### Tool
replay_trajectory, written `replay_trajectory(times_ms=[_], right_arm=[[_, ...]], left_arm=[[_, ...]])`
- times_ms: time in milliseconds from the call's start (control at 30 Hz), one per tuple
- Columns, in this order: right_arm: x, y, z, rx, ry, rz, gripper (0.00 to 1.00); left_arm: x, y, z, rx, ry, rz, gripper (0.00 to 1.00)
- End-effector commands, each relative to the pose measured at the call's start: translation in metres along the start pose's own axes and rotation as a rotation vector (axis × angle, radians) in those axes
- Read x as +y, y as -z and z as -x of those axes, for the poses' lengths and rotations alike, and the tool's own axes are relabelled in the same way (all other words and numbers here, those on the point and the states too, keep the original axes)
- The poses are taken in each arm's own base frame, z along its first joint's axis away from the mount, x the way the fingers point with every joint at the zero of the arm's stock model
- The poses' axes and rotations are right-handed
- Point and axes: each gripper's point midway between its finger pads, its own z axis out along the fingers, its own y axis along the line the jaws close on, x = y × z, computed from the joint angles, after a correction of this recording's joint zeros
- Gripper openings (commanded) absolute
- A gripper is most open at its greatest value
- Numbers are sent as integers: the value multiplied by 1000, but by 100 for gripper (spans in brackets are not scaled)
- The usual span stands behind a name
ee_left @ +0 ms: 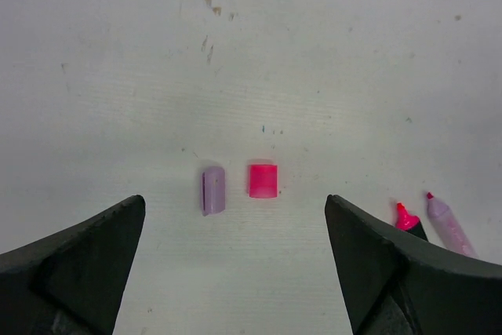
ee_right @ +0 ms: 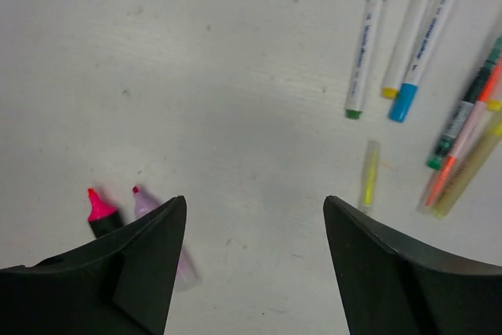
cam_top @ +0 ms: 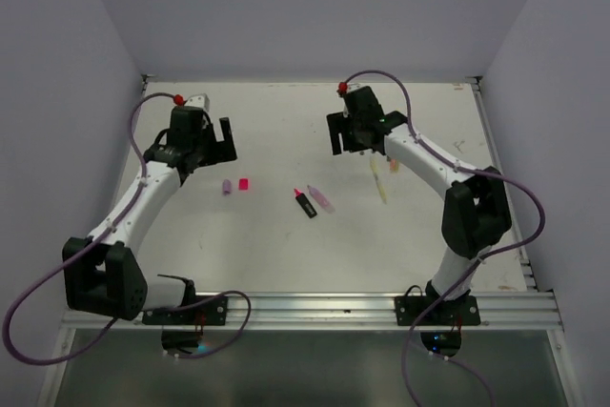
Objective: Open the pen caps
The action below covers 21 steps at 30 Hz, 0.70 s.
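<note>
Two loose pen caps lie side by side on the white table: a lilac cap (ee_left: 212, 190) (cam_top: 227, 186) and a pink cap (ee_left: 263, 180) (cam_top: 244, 183). My left gripper (ee_left: 235, 202) (cam_top: 217, 145) hangs open above and just short of them, holding nothing. An uncapped black-and-pink pen (cam_top: 305, 203) (ee_left: 406, 218) (ee_right: 100, 213) and an uncapped lilac pen (cam_top: 320, 198) (ee_left: 449, 223) (ee_right: 145, 202) lie mid-table. My right gripper (ee_right: 255, 202) (cam_top: 353, 143) is open and empty over bare table beside them. A thin yellow pen (ee_right: 369, 174) (cam_top: 379, 181) lies to its right.
Further capped pens lie in the right wrist view: a green-ended one (ee_right: 367, 45), a yellow-ended one (ee_right: 412, 29), a blue-ended one (ee_right: 430, 45), and a bundle of several thin pens (ee_right: 471, 131) at the right edge. Grey walls enclose the table's back and sides.
</note>
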Motion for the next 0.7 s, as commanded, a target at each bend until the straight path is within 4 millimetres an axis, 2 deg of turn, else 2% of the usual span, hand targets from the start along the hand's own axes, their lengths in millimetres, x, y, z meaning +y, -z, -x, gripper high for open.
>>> replay_trajectory(times_ms=[0,33,67,133,167,233,267,333,367,400,500,667], right_arm=[[-41,-20,24,-32,-87,-149,74],[-53,-26,27,-33,-109,-168,72],[-57,-38,29,-22,-116,-173,69],[-69,-49,35,-19,-135,-182,65],[-72,-63,36,-7,-132,-189,62],[-82,-75,36,13,-139,-204,58],[-83,-78,44,1,-140,-204,55],[-89,-97,34,44,-139,-217,54],[-91,-99,40,36,-135,-217,52],[-93,-109,31,68,-133,-220,51],[-96,-121,29,81,-132,-225,49],[-99,-140,13,125,-142,-228,45]], left_arm=[[2,34,23,-138,-6,-20,100],[4,38,23,-159,-8,-22,100],[5,45,22,-195,-14,-29,100],[11,51,20,-235,-16,-17,100],[14,54,18,-276,-21,-18,100],[19,56,15,-303,-23,-6,100],[20,57,12,-320,-27,-7,100],[20,57,11,-326,-31,-13,100],[20,56,12,-323,-32,-14,100],[19,56,11,-316,-35,-13,100],[17,55,11,-305,-41,-24,100],[14,56,11,-312,-43,-41,100]])
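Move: The green-capped pen lies about 14 cm ahead of the right hand, 7 cm to its right and 12 cm below. The yellow-capped pen is some 3 cm to the right of it and 1 cm farther out; the blue-capped pen is about 4 cm to the right of it and level with it. The slim yellow pen lies level with the hand, 13 cm to its right. From the left hand, the green-capped pen is roughly 16 cm ahead and 39 cm right. Towards the rear part of the green-capped pen's white barrel, the right hand swings forward and down about 11 cm each and some 6 cm right, turning about 15 degrees clockwise, its open fingers narrowing to about half. The left hand, empty and wide open, backs off about 4 cm from above the two loose caps, rises 5 cm then settles to 3, and tilts its fingers upward. ##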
